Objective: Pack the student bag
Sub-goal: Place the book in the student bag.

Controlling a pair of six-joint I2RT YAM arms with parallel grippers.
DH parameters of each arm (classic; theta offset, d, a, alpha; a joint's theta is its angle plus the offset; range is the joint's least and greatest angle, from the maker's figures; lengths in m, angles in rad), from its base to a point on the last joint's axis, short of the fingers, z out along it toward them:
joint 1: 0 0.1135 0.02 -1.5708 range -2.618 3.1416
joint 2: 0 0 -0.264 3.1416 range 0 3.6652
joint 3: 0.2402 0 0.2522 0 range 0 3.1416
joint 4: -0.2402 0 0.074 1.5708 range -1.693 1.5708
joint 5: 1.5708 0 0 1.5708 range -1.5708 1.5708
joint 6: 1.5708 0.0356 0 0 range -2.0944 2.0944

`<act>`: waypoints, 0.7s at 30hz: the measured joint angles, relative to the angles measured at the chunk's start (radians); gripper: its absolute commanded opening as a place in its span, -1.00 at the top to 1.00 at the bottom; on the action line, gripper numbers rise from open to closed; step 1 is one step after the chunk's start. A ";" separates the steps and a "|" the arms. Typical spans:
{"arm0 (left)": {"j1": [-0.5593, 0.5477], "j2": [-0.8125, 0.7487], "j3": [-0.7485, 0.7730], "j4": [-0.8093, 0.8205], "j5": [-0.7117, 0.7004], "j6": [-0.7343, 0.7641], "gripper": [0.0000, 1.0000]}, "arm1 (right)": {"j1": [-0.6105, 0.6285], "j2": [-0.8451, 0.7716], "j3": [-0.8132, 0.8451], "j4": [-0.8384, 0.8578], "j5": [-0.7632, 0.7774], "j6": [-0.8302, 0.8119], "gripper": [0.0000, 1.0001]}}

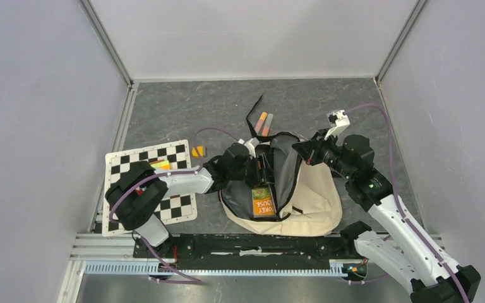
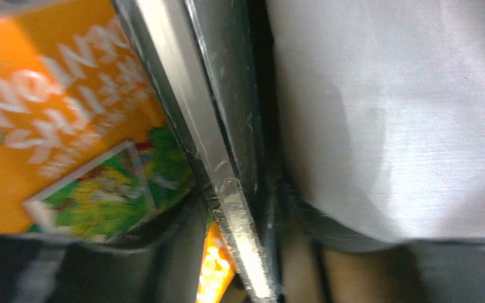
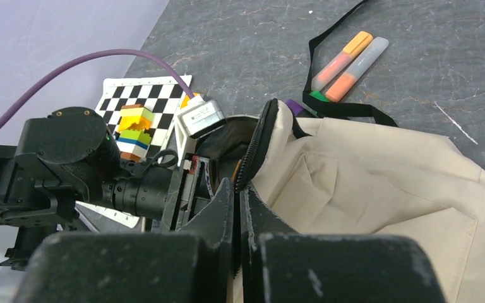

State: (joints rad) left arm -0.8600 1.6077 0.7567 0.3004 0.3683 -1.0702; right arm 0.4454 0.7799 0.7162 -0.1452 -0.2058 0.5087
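Note:
The student bag [image 1: 319,192] is cream fabric with grey lining and lies open in the middle of the table. An orange book [image 1: 263,202] lies inside its mouth and fills the left of the left wrist view [image 2: 57,113], beside the grey lining [image 2: 391,113]. My left gripper [image 1: 260,165] reaches into the opening, just above the book. Its jaws are too close and blurred to read. My right gripper [image 3: 235,186] is shut on the bag's black zipper edge [image 3: 252,148] and holds the upper flap up [image 1: 298,146].
Two orange highlighters [image 1: 263,121] lie behind the bag beside a black strap [image 3: 328,44]. A checkered mat [image 1: 145,183] at the left carries a stack of coloured blocks [image 3: 132,129]. A small orange piece [image 1: 197,151] lies near it. Walls enclose three sides.

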 measured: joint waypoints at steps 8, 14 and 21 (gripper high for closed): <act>0.008 -0.180 0.003 -0.193 -0.217 0.138 -0.99 | 0.000 -0.004 -0.014 0.008 0.008 -0.002 1.00; 0.024 -0.440 0.003 -0.450 -0.446 0.268 -0.99 | 0.004 -0.014 -0.014 -0.006 0.013 -0.014 1.00; 0.185 -0.656 -0.066 -0.589 -0.483 0.324 -0.99 | 0.072 0.028 -0.024 0.032 0.028 -0.016 1.00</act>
State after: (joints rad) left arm -0.6746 0.9516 0.6910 -0.2882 -0.1150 -0.7460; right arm 0.5175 0.8078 0.6918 -0.1131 -0.1776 0.4927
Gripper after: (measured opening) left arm 0.993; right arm 0.019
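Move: The black book stands on edge inside the student bag between the left fingers, its middle about 6 cm below that hand. The orange book lies some 3 cm to that hand's left, 5 cm back and 6 cm lower; the bag's left rim is about 16 cm to the left and 3 cm back, at roughly its height. From the right hand, the black book is some 10 cm to the left, 10 cm back and 14 cm below. The black book is let go in the bag beside the orange one: the left fingers, already loosening, spread fully. The left hand backs off about 17 cm leftward and some 7 cm up, slightly forward too, out towards the left rim, its wrist swinging counter-clockwise and fingers tipping more downward. The right hand keeps pinching the bag's zipped edge, shifting only slightly left and down at the end. ##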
